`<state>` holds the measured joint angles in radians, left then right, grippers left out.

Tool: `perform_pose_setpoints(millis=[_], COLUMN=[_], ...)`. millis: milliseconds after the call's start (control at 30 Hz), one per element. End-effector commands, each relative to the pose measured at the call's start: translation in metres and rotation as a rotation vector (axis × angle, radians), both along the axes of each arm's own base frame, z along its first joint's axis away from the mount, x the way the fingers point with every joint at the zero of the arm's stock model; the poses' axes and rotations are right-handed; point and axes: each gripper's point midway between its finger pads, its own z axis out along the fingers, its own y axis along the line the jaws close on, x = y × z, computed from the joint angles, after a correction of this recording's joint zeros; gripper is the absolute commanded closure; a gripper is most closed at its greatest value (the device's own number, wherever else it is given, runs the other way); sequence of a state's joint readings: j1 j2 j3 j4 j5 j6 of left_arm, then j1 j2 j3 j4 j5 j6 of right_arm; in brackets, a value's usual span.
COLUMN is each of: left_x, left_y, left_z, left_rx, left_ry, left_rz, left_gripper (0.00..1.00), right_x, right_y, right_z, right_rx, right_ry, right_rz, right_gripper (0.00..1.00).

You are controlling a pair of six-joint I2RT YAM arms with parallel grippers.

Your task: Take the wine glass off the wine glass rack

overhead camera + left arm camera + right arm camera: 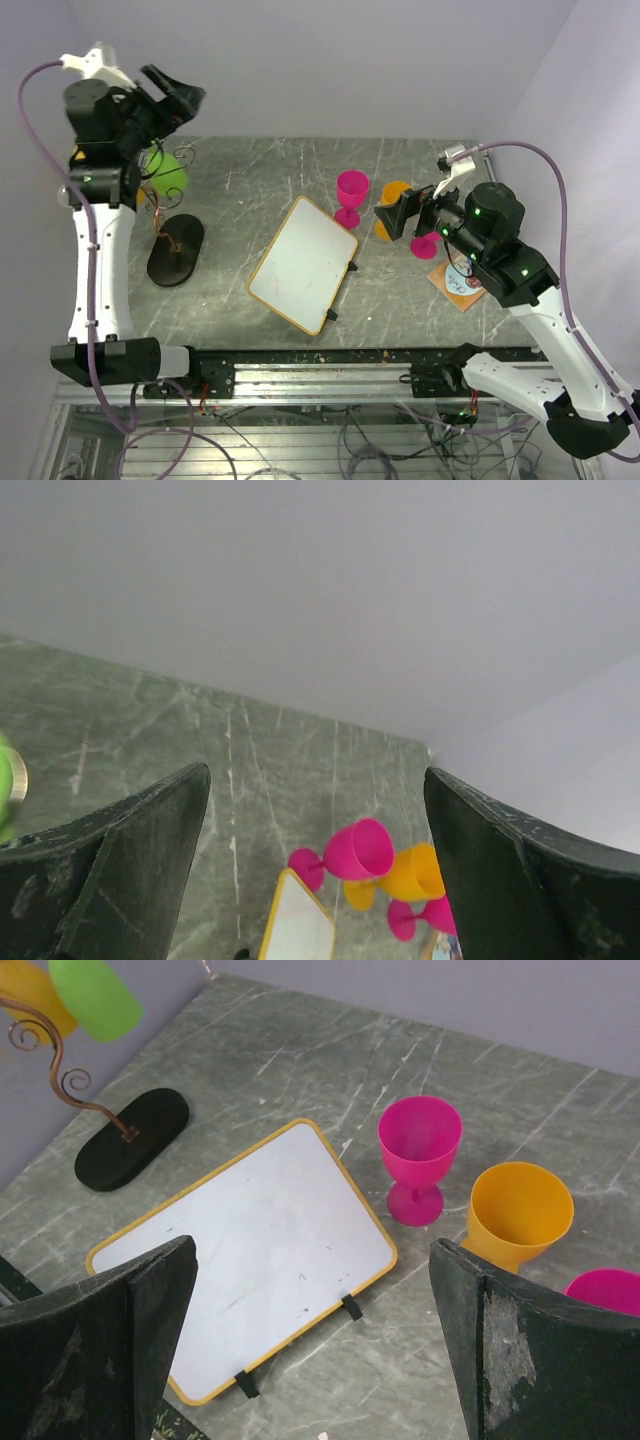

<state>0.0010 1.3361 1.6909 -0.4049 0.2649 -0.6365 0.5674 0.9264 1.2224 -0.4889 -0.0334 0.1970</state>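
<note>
The wine glass rack (160, 215) is a thin wire tree on a black oval base (175, 250) at the table's left. A green wine glass (165, 176) hangs from one of its arms. The right wrist view shows this green glass (95, 995) beside an orange glass (25, 990) on the same rack, above the base (130, 1140). My left gripper (185, 95) is raised above and behind the rack, open and empty, with a sliver of the green glass (5, 780) at its view's left edge. My right gripper (395, 220) hovers open over the middle right of the table, holding nothing.
A yellow-framed whiteboard (303, 263) lies mid-table. Right of it stand a pink glass (351, 195), an orange glass (520, 1215) and a second pink glass (425, 246). A printed card (455, 283) lies under the right arm. Walls close in at the back and both sides.
</note>
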Motion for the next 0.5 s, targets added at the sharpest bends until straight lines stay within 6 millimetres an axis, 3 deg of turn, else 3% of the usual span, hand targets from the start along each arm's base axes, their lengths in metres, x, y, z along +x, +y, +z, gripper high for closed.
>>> perform_pose_setpoints(millis=[0,200,467], left_x=[-0.027,-0.053,-0.083], left_y=[0.039,0.095,0.138], left_z=[0.039,0.030,0.003], left_rx=[-0.084,-0.228,-0.185], left_ry=[-0.096,-0.071,0.081], left_rz=[-0.029,0.045,0.363], left_gripper=[0.01,0.00,0.03], right_x=[0.001,-0.008,-0.016], right_y=[0.002,0.018,0.025], right_z=[-0.002,-0.006,-0.009], right_rx=[-0.017,-0.072,-0.114], right_ry=[-0.045,-0.082,-0.097], right_rz=[-0.005,0.011,0.016], right_gripper=[0.00,0.00,0.00])
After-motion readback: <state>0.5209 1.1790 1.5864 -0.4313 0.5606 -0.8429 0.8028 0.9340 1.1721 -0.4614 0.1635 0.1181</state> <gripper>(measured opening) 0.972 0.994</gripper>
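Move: The green wine glass hangs foot-up on the rack about 10 cm to the left of the left hand, level with it fore and aft, its middle some 12 cm lower. The orange glass on the rack hangs about 10 cm farther left of the green one and 4 cm nearer the robot. The rack's black base lies about 15 cm left, 5 cm back and 46 cm below the left hand. From the right hand the green glass is roughly 50 cm left, 15 cm ahead and slightly lower. Above the green glass's upturned foot, the empty left hand sweeps about 13 cm left, then draws back some 6 cm towards the robot as well, nearly stopping with its wide-open fingers still above the hanging glasses. It turns about 15 degrees counter-clockwise while its left side rolls down. The right hand, open and empty, drifts about 4 cm left, down and back. ##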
